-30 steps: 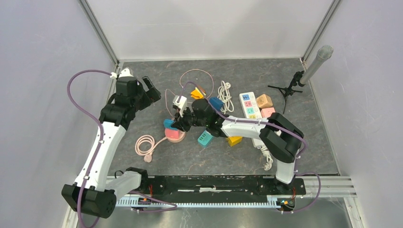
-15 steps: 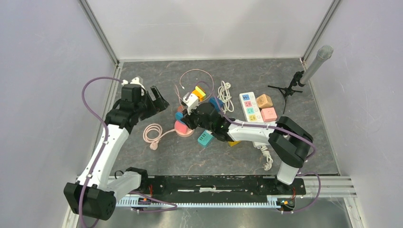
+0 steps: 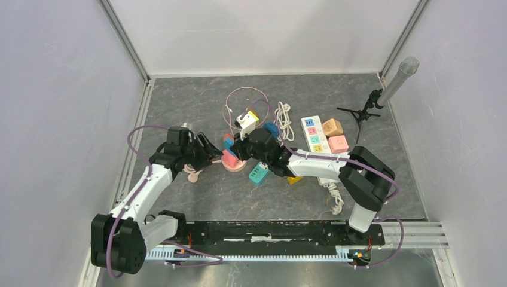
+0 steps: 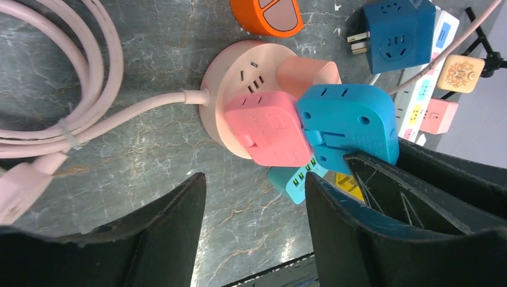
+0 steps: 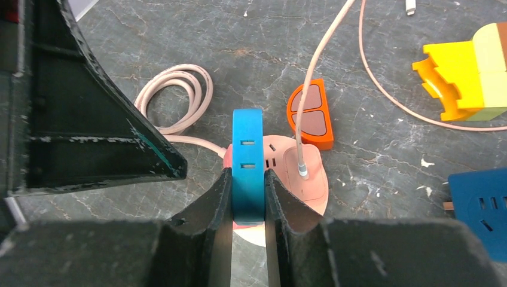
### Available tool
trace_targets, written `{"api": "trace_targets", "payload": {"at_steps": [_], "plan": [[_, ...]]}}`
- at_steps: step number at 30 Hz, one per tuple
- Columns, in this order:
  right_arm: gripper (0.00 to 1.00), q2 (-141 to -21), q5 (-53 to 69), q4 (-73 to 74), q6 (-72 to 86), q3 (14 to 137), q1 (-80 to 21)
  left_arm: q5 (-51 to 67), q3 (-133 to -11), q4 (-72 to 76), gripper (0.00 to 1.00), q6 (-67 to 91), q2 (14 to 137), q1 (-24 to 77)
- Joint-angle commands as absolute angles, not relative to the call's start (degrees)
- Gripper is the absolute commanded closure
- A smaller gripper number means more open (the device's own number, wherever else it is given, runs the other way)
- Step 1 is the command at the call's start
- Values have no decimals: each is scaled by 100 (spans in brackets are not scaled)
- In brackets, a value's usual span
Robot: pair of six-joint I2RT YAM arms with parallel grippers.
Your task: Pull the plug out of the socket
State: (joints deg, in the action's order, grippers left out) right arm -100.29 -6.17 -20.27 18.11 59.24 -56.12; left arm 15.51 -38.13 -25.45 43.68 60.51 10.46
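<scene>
A round pink socket (image 3: 233, 164) (image 4: 224, 98) lies mid-table, its pink cable (image 3: 191, 171) coiled to the left. A blue plug (image 5: 247, 156) (image 4: 350, 116) stands on a pink adapter (image 4: 269, 128) in the socket, beside a peach charger (image 5: 306, 173). My right gripper (image 5: 247, 182) (image 3: 237, 149) is shut on the blue plug's flat sides from the right. My left gripper (image 4: 256, 182) (image 3: 210, 153) hovers low just left of the socket, its jaws apart over bare table with nothing between them.
Around the socket lie an orange piece (image 5: 312, 116), a dark blue adapter (image 3: 272, 129), a teal adapter (image 3: 258, 174) and yellow blocks (image 3: 294, 177). A white power strip (image 3: 315, 134) and a microphone stand (image 3: 382, 89) are at the right.
My left arm has swung down and right from the back left to the socket's side, its jaws narrowing. The right gripper has dragged plug, socket and cable slightly right and back.
</scene>
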Motion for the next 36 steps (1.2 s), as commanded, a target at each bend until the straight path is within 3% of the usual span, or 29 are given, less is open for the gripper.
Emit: {"api": "trace_targets", "payload": {"at_steps": [1,25,36], "plan": [[100,-10081,-266,-2069,2250,6144,-5612,1850,-3596,-1689,34,4903,6103,1033],[100,-10035,493,-2755,2332,5861,-5616,1524,-2888,-771,50,5446,6301,1034],[100,-9833,835,-3466,2114,5540,-5619,1205,-2752,-1050,55,5468,6259,1029]]}}
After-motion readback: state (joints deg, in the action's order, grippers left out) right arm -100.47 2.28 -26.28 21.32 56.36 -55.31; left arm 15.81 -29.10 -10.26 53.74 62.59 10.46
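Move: The pink plug, on the socket and joined to the blue plug, lies about 2 cm ahead of the left hand, 3 cm to its right and 4 cm below. The blue plug is already in the right fingers, some 4 cm ahead, 4 cm right and 2 cm below the left hand. The orange block lies on the table about 9 cm ahead, 4 cm right and 9 cm lower. From the right hand the pink plug is roughly 2 cm back, 1 cm left and 2 cm below. The left hand sinks nearly 3 cm and creeps about 1 cm forward over the pink plug, turning slightly and narrowing its open fingers from fairly wide to about half, until they straddle the pink plug with one finger beside the blue one. The right hand keeps its grip on the blue plug and eases about 2 cm back and 1 cm left, tilting slightly, bringing the joined plugs and socket towards the left fingers. ##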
